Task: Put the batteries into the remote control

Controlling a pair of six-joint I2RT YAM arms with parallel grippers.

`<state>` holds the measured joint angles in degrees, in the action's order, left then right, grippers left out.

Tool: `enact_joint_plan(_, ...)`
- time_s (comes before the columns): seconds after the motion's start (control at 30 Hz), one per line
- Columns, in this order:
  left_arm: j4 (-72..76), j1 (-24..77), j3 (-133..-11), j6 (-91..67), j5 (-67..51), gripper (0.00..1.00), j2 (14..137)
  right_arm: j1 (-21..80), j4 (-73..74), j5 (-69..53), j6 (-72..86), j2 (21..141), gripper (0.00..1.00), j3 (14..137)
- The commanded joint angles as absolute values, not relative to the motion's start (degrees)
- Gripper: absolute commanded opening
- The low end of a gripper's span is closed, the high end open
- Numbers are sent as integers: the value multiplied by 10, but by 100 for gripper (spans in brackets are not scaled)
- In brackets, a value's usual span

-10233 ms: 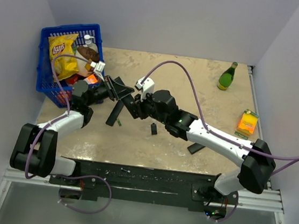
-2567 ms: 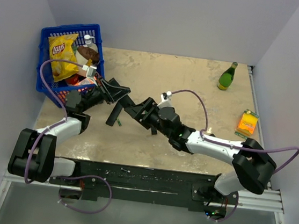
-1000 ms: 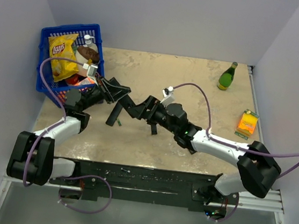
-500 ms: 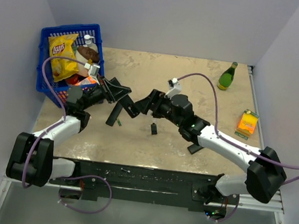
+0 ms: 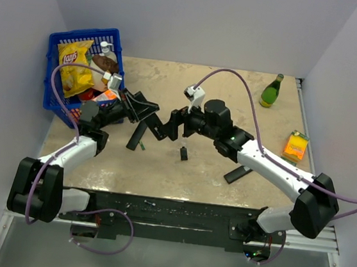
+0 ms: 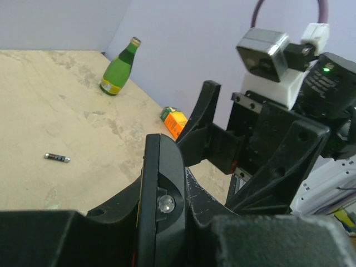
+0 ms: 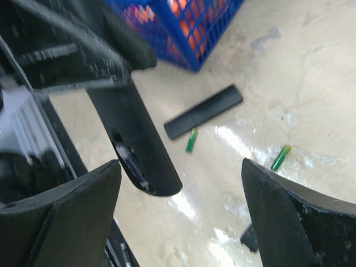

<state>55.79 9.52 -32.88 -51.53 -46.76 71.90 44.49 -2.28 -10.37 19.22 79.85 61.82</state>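
My left gripper (image 5: 134,108) is shut on the remote control (image 5: 156,124), a slim black bar held clear of the table. In the left wrist view the remote control (image 6: 161,189) stands edge-on between the fingers (image 6: 239,239). Seen from the right wrist, the remote control (image 7: 133,130) has its battery compartment (image 7: 129,159) open, with a pale slim shape inside. My right gripper (image 5: 172,124) hangs open just beyond the remote's free end, and in its own view the right gripper (image 7: 181,167) holds nothing. Two green batteries (image 7: 191,140) (image 7: 280,157) lie on the table. Another battery (image 6: 57,158) lies alone.
A second black remote (image 5: 137,135) lies below the held one, a small black cover (image 5: 183,153) beside it, and a third remote (image 5: 237,174) lies further right. A blue basket (image 5: 51,87) of snacks stands at the back left. A green bottle (image 5: 272,90) and an orange box (image 5: 295,147) stand on the right.
My right gripper has opened near the remote's end. The left gripper and the remote have not moved.
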Motion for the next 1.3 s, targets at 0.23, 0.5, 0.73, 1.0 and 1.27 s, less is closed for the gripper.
enact_joint_plan(0.23,680,113,-366,-533,-540,0,729,442,17,-270,44,811,85,657)
enact_joint_plan(0.5,697,127,-371,-534,-557,0,731,441,10,-300,47,817,73,666)
enact_joint_plan(0.73,700,134,-372,-531,-562,0,731,439,3,-310,59,825,62,671)
enact_joint_plan(1.0,702,140,-370,-529,-561,0,731,439,2,-311,62,838,50,667)
enact_joint_plan(1.27,708,153,-372,-523,-570,0,728,439,3,-296,74,849,1,668)
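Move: About 4 cm to the right hand's left, some 1 cm back and a couple of centimetres below, is the near end of the remote control still clamped by the left hand; from the left hand that end lies around 5 cm back, 5 cm right and 3 cm lower. On the table roughly 20 cm beneath the right hand are the small black cover, 5 cm back and 5 cm right, a green battery about 2 cm ahead, and a second remote 13 cm left, level with it. Closing from wide open to nearly shut, the right fingers come about 5 cm back and half as far left onto the remote's near end and pinch it, the wrist turning some 25 degrees counter-clockwise; the hand dips about 2 cm, comes up again, then settles slightly low. Meanwhile the left hand keeps its grip and carries the remote back, to the right and a little up, turning some 15 degrees clockwise and tipping upward. ##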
